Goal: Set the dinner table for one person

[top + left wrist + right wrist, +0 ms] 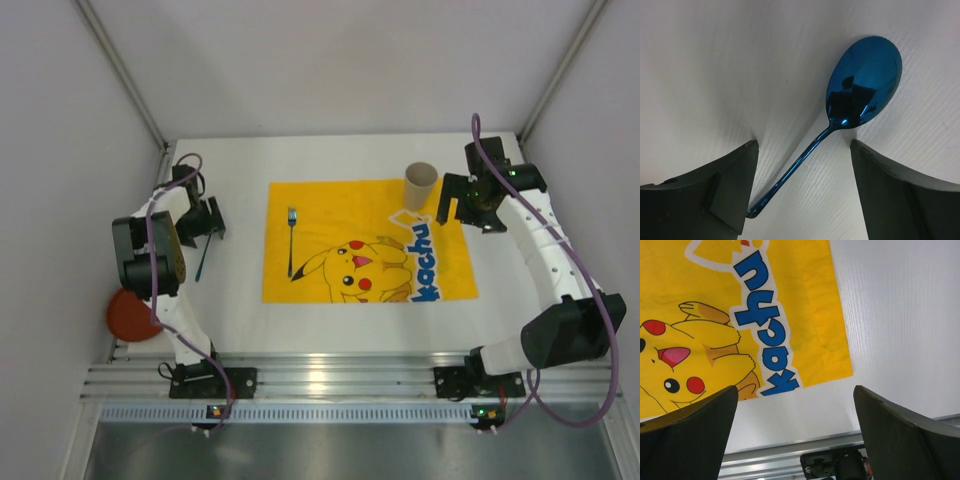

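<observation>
The white dinner table (235,320) holds a yellow Pikachu mat (365,240). A blue fork (291,240) lies on the mat's left side. A tan paper cup (420,183) stands at its far right corner. A blue spoon (860,85) lies flat on the table left of the mat. My left gripper (804,146) is open and low over the spoon's handle, the jaws on either side of it; the handle's end is clear of the left finger (735,185). My right gripper (795,390) is open and empty, right of the cup, above the mat's right edge (790,300).
A red plate (130,315) lies at the table's left edge beside the left arm. The ribbed aluminium rail (340,380) runs along the near edge with both arm bases on it. Grey walls enclose the table on three sides.
</observation>
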Tool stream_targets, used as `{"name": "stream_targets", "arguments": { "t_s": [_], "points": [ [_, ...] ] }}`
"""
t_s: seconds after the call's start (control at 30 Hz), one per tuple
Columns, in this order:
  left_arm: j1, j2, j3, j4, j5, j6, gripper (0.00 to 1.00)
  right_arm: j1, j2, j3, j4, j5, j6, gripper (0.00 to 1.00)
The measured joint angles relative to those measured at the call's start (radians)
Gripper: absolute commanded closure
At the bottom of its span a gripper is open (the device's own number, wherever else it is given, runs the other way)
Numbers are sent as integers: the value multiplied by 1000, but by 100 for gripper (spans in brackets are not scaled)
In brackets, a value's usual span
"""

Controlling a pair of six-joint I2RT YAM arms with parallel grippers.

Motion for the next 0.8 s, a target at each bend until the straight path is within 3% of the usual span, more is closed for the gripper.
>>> {"name": "stream_targets", "arguments": {
  "t_s": [0.1, 0.2, 0.27, 0.3, 0.4, 0.67, 0.8],
  "points": [
    [3, 28, 24, 3, 16, 6, 35, 0, 0, 0, 0, 1, -1, 0],
    [2, 33, 28, 11, 21, 8, 63, 0, 0, 0, 0, 3, -1, 0],
    [2, 36, 31, 17, 27, 14, 73, 0, 1, 0, 0, 3, -1, 0],
    [2, 37, 32, 19, 28, 16, 85, 0, 1, 0, 0, 4, -1, 0],
    [3, 38, 32, 26, 37, 16, 100, 0, 6, 0, 0, 6, -1, 0],
    [-2, 38, 42, 19, 71, 7, 100, 2, 29, 0, 13, -51, -11, 0],
    [-55, 38, 85, -14, 102, -26, 100, 52, 29, 15, 60, -116, -14, 0]
  ]
}}
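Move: The spoon lies just under the left hand, some 1 cm below it, its neck between the open fingers and its middle about 3 cm back, with the handle running back and a little left. The fork lies on the mat about 22 cm to the left hand's right and 2 cm back; the plate is some 19 cm back and 14 cm left. From the high, open right hand, the spoon is roughly 62 cm left and 6 cm ahead, while the cup stands about 19 cm ahead and 6 cm left. The left hand eases forward about 1.5 cm, settling slightly onto the spoon while its wide-open fingers shut and pinch the thin neck just behind the bowl, then sets off to the right towards the mat, some 3.5 cm so far, rising a little and edging forward with the spoon held. Near the end the right hand, fingers still wide open and empty, swings about 4 cm left over the mat and slightly forward, turning some 5 to 10 degrees counter-clockwise. ##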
